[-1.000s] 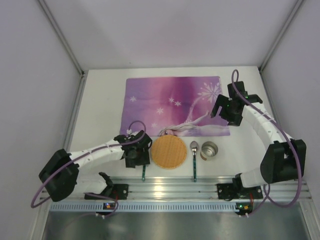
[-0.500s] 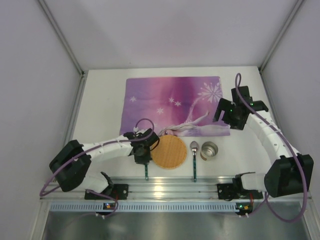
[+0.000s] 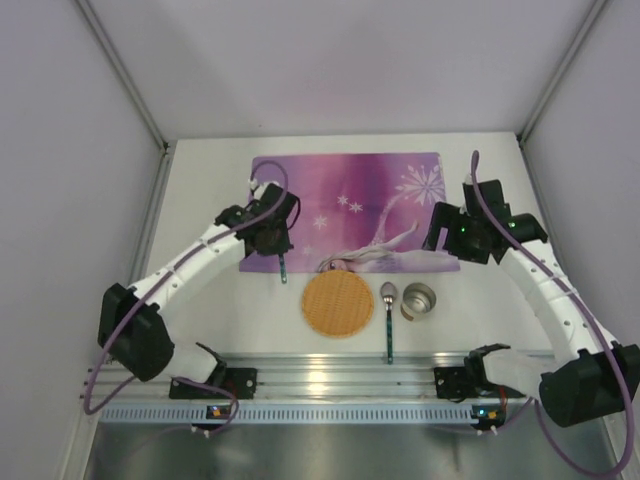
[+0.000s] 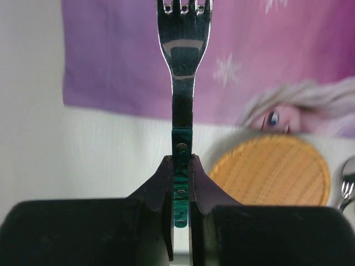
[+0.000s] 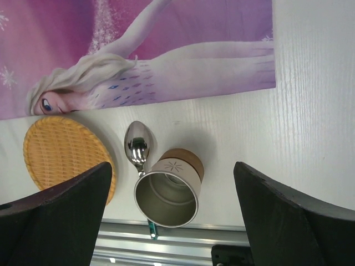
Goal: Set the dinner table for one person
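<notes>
My left gripper (image 3: 278, 248) (image 4: 181, 172) is shut on the green handle of a steel fork (image 4: 183, 55) (image 3: 283, 268). It holds the fork over the near left corner of the purple placemat (image 3: 345, 195) (image 4: 111, 55), tines pointing over the mat. The placemat lies on the white dinner table (image 3: 200, 200). A round wicker plate (image 3: 338, 303) (image 5: 64, 152), a spoon (image 3: 388, 300) (image 5: 137, 147) and a metal cup (image 3: 418, 300) (image 5: 166, 191) sit in a row nearer than the mat. My right gripper (image 3: 440, 228) (image 5: 172, 172) hangs open above the cup, holding nothing.
A ribbed aluminium rail (image 3: 330, 378) (image 5: 222, 238) runs along the near edge; the spoon's handle reaches it. Pale grey walls (image 3: 80, 200) close in the left, right and back sides. Bare white table (image 5: 316, 111) lies to the right of the cup.
My left gripper closed on the fork near the rail, then carried it away from me to the placemat's near left corner. The right gripper drifted slightly and stayed open.
</notes>
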### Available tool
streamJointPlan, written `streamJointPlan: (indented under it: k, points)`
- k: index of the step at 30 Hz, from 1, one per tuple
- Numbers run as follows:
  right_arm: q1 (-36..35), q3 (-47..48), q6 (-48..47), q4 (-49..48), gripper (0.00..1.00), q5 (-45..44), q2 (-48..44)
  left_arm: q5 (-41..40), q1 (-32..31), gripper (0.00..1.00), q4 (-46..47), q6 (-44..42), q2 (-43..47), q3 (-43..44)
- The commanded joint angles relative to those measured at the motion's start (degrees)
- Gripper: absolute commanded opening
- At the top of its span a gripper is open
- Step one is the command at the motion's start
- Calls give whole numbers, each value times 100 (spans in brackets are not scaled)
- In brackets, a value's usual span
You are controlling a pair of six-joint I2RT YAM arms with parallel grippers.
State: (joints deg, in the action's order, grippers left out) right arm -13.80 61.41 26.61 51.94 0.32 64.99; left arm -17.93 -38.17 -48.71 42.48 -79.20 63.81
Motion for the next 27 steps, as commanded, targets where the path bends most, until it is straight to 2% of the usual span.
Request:
streamJointPlan:
  k: [1,2,5,11,14,20,21,24,27]
  points:
    - [-105,100,-33,149,92,29,-118,323,766,0,624,-1434,-777,666]
    - [-122,178,-33,263,92,82,-118,465,1142,0,721,-1575,-1034,1024]
    - [-193,293,-94,395,93,240,-144,886,1583,0,1038,-2058,-2062,1824]
    - [-228,433,-104,536,94,417,-189,1292,1796,0,1048,-2701,-3751,3407]
    - [-237,451,-60,615,94,373,-75,1363,1848,0,1152,-2780,-4085,3568]
    - [-263,407,-59,607,94,276,119,1380,2024,0,1223,-2701,-4288,3288]
    - [-281,416,-77,589,94,285,145,1389,2050,25,1223,-2649,-4288,3243]
    - [-421,416,-121,414,94,434,180,1398,2095,63,1285,-2578,-4183,3032]
    - [-658,267,2,177,94,583,294,1441,2103,73,1294,-2421,-4007,2900]
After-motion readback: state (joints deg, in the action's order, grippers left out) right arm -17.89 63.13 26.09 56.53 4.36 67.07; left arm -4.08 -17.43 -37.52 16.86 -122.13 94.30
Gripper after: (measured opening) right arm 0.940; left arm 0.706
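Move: The left hand already holds the fork in the air; its spot on the left part of the purple cloth lies about 20 cm ahead, 1 cm to the left and 11 cm below. The cloth's middle is some 25 cm ahead and 19 cm to the right, the wicker plate roughly 3 cm back and 14 cm to the right. From the right hand, that spot lies about 20 cm ahead, 45 cm left and 16 cm down. Left hand carries the fork about 20 cm forward, lowering it onto the cloth, and opens; right drifts back-left. ##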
